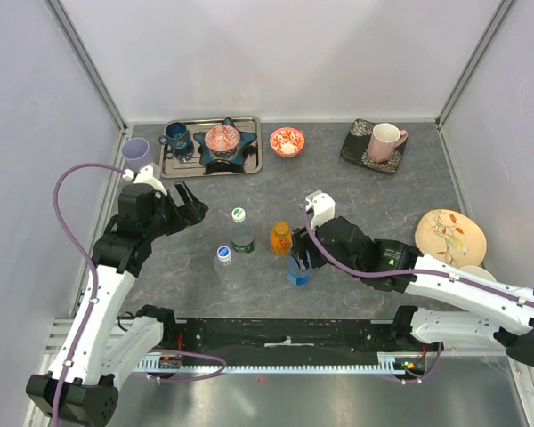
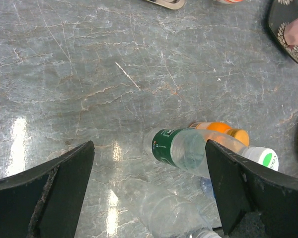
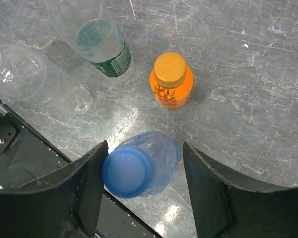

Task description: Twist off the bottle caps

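Four small bottles stand together near the table's front middle. The blue bottle [image 3: 154, 161] with its blue cap [image 3: 128, 171] stands between the fingers of my right gripper [image 3: 145, 153]. Its left finger [image 3: 92, 173] touches the cap; the right finger stands apart from the bottle, and this gripper is closing. Beyond it is the orange bottle [image 3: 171, 89] with an orange cap [image 3: 170, 69]. A clear green-labelled bottle [image 1: 242, 237] has a white-and-green cap [image 1: 238, 213]. Another clear bottle [image 1: 222, 267] has a white-and-blue cap [image 1: 222, 253]. My left gripper [image 1: 192, 205] hangs wide open to their left, holding nothing.
At the back, a metal tray [image 1: 254, 166] holds a blue mug and a star dish with a red patterned bowl. A lilac cup [image 1: 137, 150] stands left of it. A small red bowl [image 1: 287, 140], a pink mug [image 1: 385, 140] and a floral plate [image 1: 450, 236] lie right.
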Motion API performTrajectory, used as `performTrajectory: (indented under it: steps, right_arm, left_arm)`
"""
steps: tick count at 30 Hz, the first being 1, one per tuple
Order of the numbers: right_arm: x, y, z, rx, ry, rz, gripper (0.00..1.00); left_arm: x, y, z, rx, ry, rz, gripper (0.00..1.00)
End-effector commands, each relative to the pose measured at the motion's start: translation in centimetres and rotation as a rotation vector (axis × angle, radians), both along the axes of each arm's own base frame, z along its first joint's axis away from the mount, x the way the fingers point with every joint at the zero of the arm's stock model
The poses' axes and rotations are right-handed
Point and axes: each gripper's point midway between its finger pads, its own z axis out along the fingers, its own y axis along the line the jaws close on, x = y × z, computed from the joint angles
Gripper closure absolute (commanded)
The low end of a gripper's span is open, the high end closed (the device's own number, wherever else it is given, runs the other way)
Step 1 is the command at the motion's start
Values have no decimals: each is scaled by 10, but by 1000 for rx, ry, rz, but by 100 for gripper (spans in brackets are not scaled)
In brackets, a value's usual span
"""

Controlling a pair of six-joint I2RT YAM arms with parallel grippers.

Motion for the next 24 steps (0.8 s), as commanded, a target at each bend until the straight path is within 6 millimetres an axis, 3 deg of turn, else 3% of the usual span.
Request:
performTrajectory:
  steps: [1,5,9,12,13,14,15,16,18,19,22,23,24]
  right_arm:
    - [2,6,1,33,-5,-17,34]
    - [2,5,5,51,-8,-20,50]
    - [-1,3,20,89,-13,-20,58]
    - [-4,-2,52,140,-34,-16,62]
    - [-5,-5,77,189,-62,-19,65]
    - [-5,-8,88,207,-72,-22,69]
    - [-7,-12,95,208,-76,-24,71]
    - [-5,-19,119,246,-108,-45,72]
    - [-4,-29,134,246,-129,-79,74]
    - [-1,-36,156,281,-160,-106,75]
    - [15,-53,184,287,-225,-226,89]
    - [21,-60,190,283,-247,-280,99]
    - [24,-59,195,287,-254,-294,100]
  left_arm:
    - [2,-3,6,16,-44,-39,2]
    - [2,-2,6,20,-46,-34,2]
    - [4,0,12,24,-62,-24,3]
    - [8,3,30,36,-105,-13,4]
    - [9,4,36,44,-121,-12,4]
    - [11,5,43,47,-136,-8,4]
    - [13,6,57,47,-168,1,4]
    - [14,7,65,47,-184,4,4]
    - [18,5,90,31,-240,3,4]
    - [21,3,97,27,-257,-6,4]
    - [24,-11,144,-29,-396,-70,0]
    - [27,-18,169,-53,-488,-101,0]
    - [22,-32,188,-85,-549,-191,0]
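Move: The blue bottle stands between my right hand's open fingers, its cap close to the finger pads and its middle about 8 cm straight below the hand. From that hand the orange bottle is some 8 cm ahead, 5 cm left and 12 cm down. The green-capped bottle is about 9 cm ahead and 15 cm left, the clear bottle level and roughly 18 cm left. From my left hand, the blue bottle lies about 24 cm right, 11 cm back and 9 cm lower. Staying nearly still, I shut my right fingers on the blue bottle's top, then lift it fast, about 17 cm up off the table and a little to my right, rolling the hand so its left side rises and tipping the fingers up, some 20 degrees in all. As that lift gets going, my empty left hand rises about 10 cm, fingers still wide and tilting up. ##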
